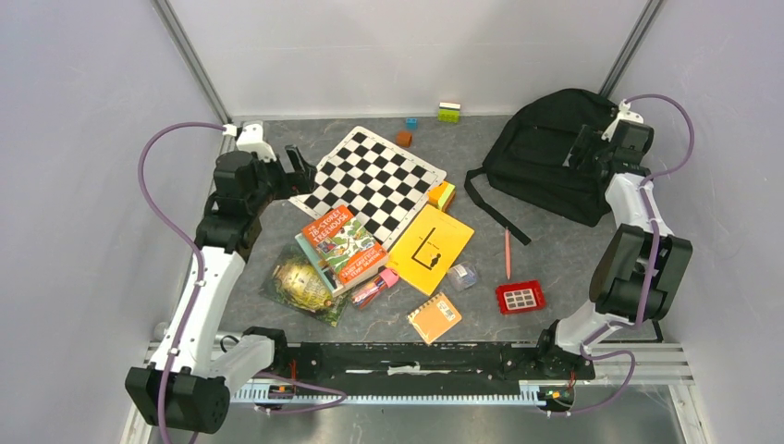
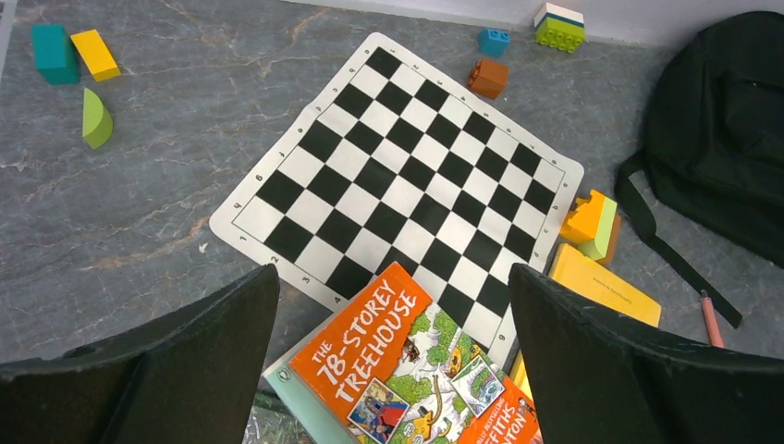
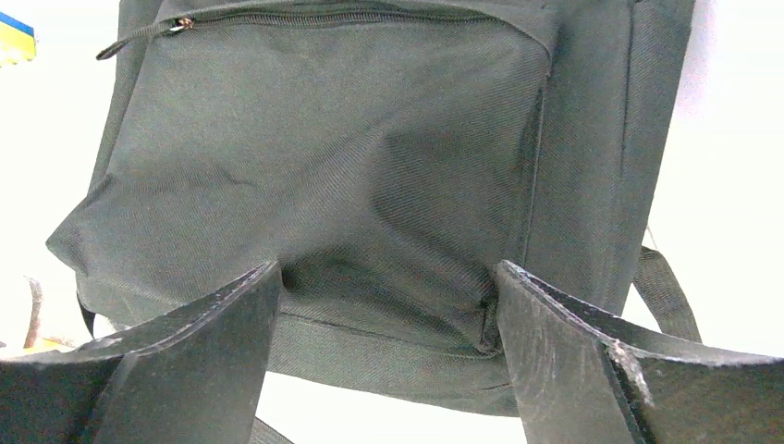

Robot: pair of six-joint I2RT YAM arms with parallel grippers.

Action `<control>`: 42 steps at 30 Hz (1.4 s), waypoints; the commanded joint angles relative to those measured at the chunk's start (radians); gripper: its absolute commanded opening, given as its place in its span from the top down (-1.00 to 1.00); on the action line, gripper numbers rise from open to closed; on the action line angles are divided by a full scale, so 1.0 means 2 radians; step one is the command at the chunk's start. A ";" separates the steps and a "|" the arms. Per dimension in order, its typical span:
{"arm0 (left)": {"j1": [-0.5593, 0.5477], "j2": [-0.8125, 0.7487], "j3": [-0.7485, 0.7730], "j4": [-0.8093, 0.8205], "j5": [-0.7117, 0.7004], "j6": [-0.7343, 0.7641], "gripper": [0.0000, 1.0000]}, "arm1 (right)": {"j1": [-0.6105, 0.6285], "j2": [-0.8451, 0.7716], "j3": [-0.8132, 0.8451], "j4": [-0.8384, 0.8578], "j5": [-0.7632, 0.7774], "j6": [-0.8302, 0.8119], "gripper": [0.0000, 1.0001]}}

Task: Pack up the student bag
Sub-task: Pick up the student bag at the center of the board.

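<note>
The student bag [image 1: 541, 162] is a large black backpack lying at the back right of the table, its straps trailing toward the middle. My right gripper [image 1: 584, 150] is down on its right side. In the right wrist view the bag's zipped front pocket [image 3: 351, 157] fills the frame, and the right gripper [image 3: 388, 277] stands open with both fingertips pressed into the fabric, which puckers between them. My left gripper [image 1: 298, 168] hovers open over the left of the table. The left wrist view shows nothing between the left gripper's [image 2: 393, 277] fingers, only the orange book [image 2: 388, 361] below.
A checkered mat [image 1: 374, 180] lies mid-table. Near it are the orange book [image 1: 344, 242], a green book [image 1: 300, 285], a yellow book [image 1: 430, 248], a small notebook [image 1: 434, 317], a red calculator [image 1: 520, 296], a pen [image 1: 507, 252] and toy blocks [image 1: 449, 112]. More blocks [image 2: 74, 54] lie at the far left.
</note>
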State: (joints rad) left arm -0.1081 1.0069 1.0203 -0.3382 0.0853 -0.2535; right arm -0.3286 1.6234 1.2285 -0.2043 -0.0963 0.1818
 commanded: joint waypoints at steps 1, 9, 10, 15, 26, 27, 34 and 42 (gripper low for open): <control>-0.013 -0.010 -0.004 0.014 -0.027 0.034 -0.99 | 0.002 0.009 0.017 0.001 -0.013 -0.015 -0.77; -0.046 0.001 -0.012 0.019 -0.034 0.036 -0.99 | 0.002 0.027 0.019 0.005 -0.025 -0.008 -0.12; -0.056 0.006 -0.012 0.020 -0.031 0.039 -0.99 | 0.002 0.020 0.017 0.009 -0.031 -0.008 0.07; -0.087 0.020 -0.012 0.016 -0.039 0.043 -0.99 | 0.002 -0.026 0.007 0.029 -0.045 0.005 0.95; -0.097 0.024 0.002 0.002 -0.028 0.011 -0.99 | 0.008 -0.173 0.005 0.089 -0.160 0.062 1.00; -0.097 0.023 0.011 -0.013 -0.019 0.000 -0.99 | 0.011 -0.188 -0.001 0.096 -0.175 0.069 1.00; -0.095 -0.019 0.087 -0.136 0.072 -0.082 -0.99 | 0.035 -0.317 -0.056 0.191 -0.244 0.119 1.00; -0.095 -0.100 0.061 -0.109 0.163 -0.246 -0.99 | 0.068 -0.374 -0.073 0.254 -0.355 0.159 1.00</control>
State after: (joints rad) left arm -0.2985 0.8589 1.1526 -0.5789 0.2691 -0.5232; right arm -0.2287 0.9314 1.0920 0.0628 -0.6510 0.4232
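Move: The student bag lies under my open right hand, its middle about 7 cm ahead, 3 cm to the left and 8 cm below, with cloth right between my fingertips. The pencil is some 19 cm back and 20 cm to the left, the yellow blocks about 35 cm left and 2 cm back, and the red tray 31 cm back, 18 cm left, all some 15 cm lower. From my left hand the bag's middle is about 18 cm ahead, 66 cm right and 20 cm down. I sink my right hand about 2.5 cm into the student bag and shut the fingers fully on a pinch of its cloth. Then I hoist quickly, nearly 30 cm up, drawing left and back as I rise, while the wrist tips up to about level and swings counter-clockwise. My empty left hand eases right and slightly down, then pulls back and up, rolling its left side down, fingers still open. ##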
